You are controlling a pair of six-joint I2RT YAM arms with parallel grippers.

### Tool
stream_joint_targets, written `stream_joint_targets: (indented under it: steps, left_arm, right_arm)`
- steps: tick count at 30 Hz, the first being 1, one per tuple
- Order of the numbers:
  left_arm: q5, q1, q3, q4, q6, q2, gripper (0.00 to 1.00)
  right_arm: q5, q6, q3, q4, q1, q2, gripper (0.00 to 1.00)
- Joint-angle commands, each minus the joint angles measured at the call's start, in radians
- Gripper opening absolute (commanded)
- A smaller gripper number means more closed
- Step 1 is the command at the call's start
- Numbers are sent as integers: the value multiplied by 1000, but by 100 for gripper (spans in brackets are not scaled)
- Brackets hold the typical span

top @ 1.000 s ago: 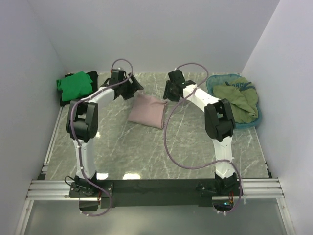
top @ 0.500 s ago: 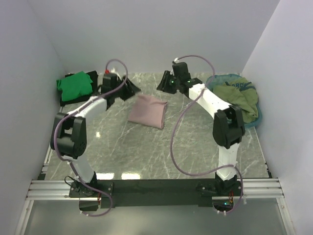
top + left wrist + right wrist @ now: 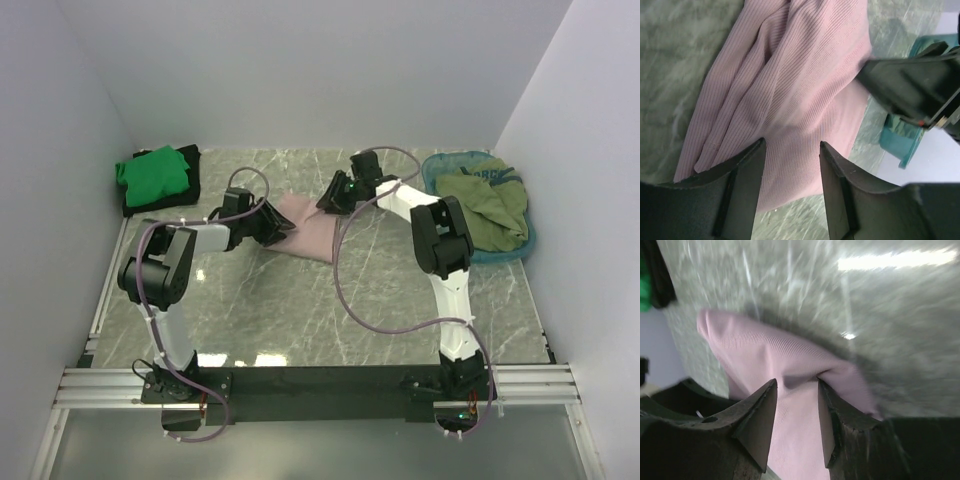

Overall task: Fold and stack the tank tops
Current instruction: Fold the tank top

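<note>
A folded dusty pink tank top (image 3: 312,230) lies on the marble table mid-back. My left gripper (image 3: 280,226) is low at its left edge, open, with the ribbed pink cloth (image 3: 790,75) between and below the fingers. My right gripper (image 3: 334,196) is low at the top's far right edge, open, straddling a fold of the pink cloth (image 3: 765,355). The bright green tank top (image 3: 152,171) lies folded on the black one (image 3: 190,160) at the back left. The olive green tank top (image 3: 490,205) lies crumpled in the basket.
The teal oval basket (image 3: 525,250) stands at the back right by the right wall; its corner shows in the left wrist view (image 3: 897,142). The right gripper's black body (image 3: 912,85) is close across the pink top. White walls enclose the table.
Both arms have come down from above the table to the pink top. The left gripper moved toward the front and nearer to its left edge; the right gripper dropped onto its far right edge.
</note>
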Motion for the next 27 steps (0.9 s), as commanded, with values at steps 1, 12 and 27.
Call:
stream_joint_targets:
  steps: [1, 12, 27]
  left_arm:
    - [-69, -20, -49, -27, -42, -58, 54]
    - [-241, -212, -94, -127, -138, -217, 57]
    - [-399, -129, 46, -436, 97, -260, 84]
  right_arm:
    - [22, 35, 43, 0, -42, 17, 45]
    - [236, -146, -77, -133, -42, -192, 45]
    - [371, -276, -241, -196, 73, -464, 45]
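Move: Beneath both grippers lies the folded tank top, hardly a centimetre lower: its middle is some 4 cm right of the left hand and 2 cm ahead, and about 5 cm left of the right hand and 8 cm back. The stacked green and black tops lie about 29 cm left of the left hand, 14 cm farther out. The blue basket is roughly 35 cm right of the right hand and 3 cm back. Dragging the tank top's left side with spread fingertips, the left hand sweeps about 6 cm back and 5 cm right, then lifts clear while coming forward and left, opening wider. The right hand, fingers still half open, slides off the far right part towards the right, dipping slightly, then rises about 12 cm, tilting some 25 degrees. ##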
